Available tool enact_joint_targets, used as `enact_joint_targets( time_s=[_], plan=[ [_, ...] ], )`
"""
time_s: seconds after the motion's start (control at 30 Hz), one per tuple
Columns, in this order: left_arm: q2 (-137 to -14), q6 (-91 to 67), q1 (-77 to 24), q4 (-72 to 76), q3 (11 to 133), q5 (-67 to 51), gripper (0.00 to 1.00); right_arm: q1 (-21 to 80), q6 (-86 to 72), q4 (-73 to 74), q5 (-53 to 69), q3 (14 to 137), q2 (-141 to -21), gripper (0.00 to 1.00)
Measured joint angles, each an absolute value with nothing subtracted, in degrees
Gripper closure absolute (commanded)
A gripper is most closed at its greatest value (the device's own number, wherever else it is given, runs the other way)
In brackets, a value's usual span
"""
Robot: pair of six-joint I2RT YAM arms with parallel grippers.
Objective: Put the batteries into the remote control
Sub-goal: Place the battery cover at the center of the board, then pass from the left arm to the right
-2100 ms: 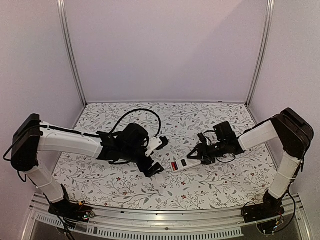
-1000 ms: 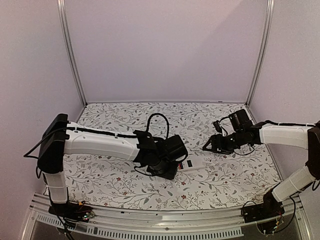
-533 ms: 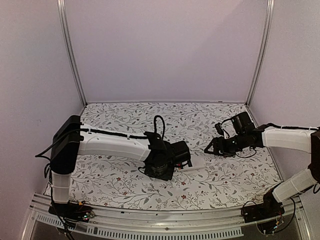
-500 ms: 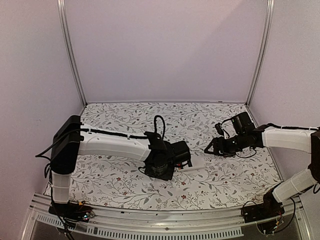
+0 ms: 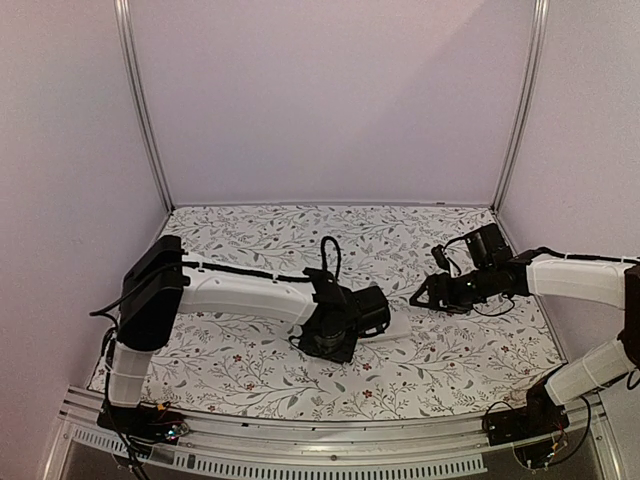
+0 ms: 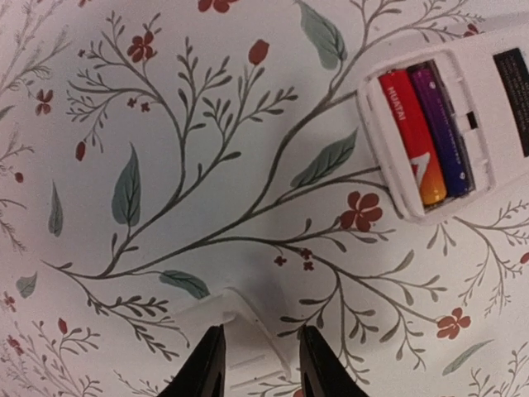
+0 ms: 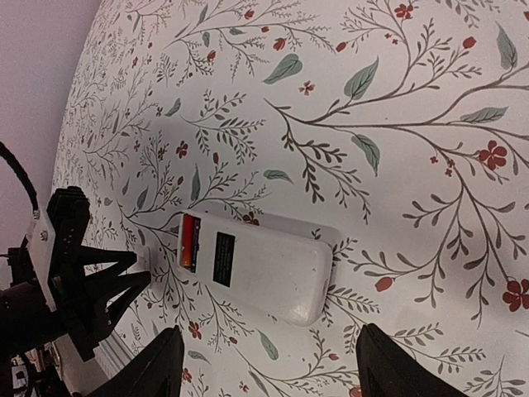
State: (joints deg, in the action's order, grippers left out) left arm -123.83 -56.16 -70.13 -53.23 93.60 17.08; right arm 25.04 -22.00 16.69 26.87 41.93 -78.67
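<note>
The remote control (image 7: 256,265) lies face down on the flowered cloth, its white back up and its battery bay uncovered. Two batteries sit side by side in the bay, one red (image 6: 409,136) and one purple (image 6: 446,128). My left gripper (image 6: 262,331) is low over the cloth beside the bay end, closing on a small white battery cover (image 6: 240,343). From above, the left wrist (image 5: 345,320) hides most of the remote (image 5: 398,325). My right gripper (image 7: 273,372) hangs open a little short of the remote's rounded end, nothing between its fingers.
The flowered cloth (image 5: 250,360) covers the table inside pale walls with metal posts (image 5: 140,110). The left arm's black fingers (image 7: 91,285) show at the left of the right wrist view, close to the bay end. The right arm (image 5: 570,275) reaches in from the right.
The left arm has slid rightward toward the remote's bay end and its jaws have narrowed around the cover. The right arm has lifted and drawn back from the remote.
</note>
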Motion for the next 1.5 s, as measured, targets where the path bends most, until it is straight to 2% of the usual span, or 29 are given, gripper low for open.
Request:
enact_joint_targets(
  time_s=[0.4,0.67,0.87,1.0,1.13,1.33,1.5],
  plan=[
    [-126.6,-57.7,-70.1,-55.4,95.2,17.2,1.00,24.9,-22.0,16.7,27.4,41.9,-78.3,0.28],
    [-121.1,-56.4,-69.7,-52.4,88.3,17.5,1.00,24.9,-22.0,16.6,28.9,41.9,-77.7,0.29],
    [-103.9,-45.3,-68.4,-41.2,79.9,16.0,1.00,24.9,-21.9,15.5,32.3,42.3,-76.4,0.29],
    [-90.6,-36.2,-64.5,-27.5,72.0,6.2,1.00,24.8,-21.9,11.7,36.1,42.7,-74.1,0.29],
    [-79.7,-28.2,-58.8,-13.1,63.1,-10.1,1.00,24.7,-22.6,4.6,42.0,42.6,-70.4,0.29],
    [-76.8,-18.1,-57.2,-6.3,63.7,-32.6,1.00,26.9,-24.4,-5.8,49.8,41.6,-62.8,0.29],
    [-77.2,-15.1,-57.2,-2.5,64.2,-47.6,1.00,34.5,-22.9,-9.2,54.3,43.0,-59.7,0.34]
  ],
)
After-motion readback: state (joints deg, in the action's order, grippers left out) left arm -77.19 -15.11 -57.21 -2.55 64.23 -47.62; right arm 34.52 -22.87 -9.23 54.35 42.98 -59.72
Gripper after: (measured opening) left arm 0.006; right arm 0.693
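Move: The battery cover lies flat almost under the left gripper, about 2 cm below its hand point, 1 cm to its left and 1 cm ahead. The remote, batteries in, lies about 10 cm to the left gripper's right and 5 cm ahead, some 2 cm below. From the right gripper the cover is roughly 16 cm to the left, 1 cm back and 11 cm below. Lower the left gripper about 1 cm and shut its fingers on the edge of the battery cover, easing 2 cm left, then lift it some 30 cm and draw back, swinging the fingers up to point right. Late on, raise the open right gripper about 20 cm, back and left towards the held cover, levelling its fingers leftward. ##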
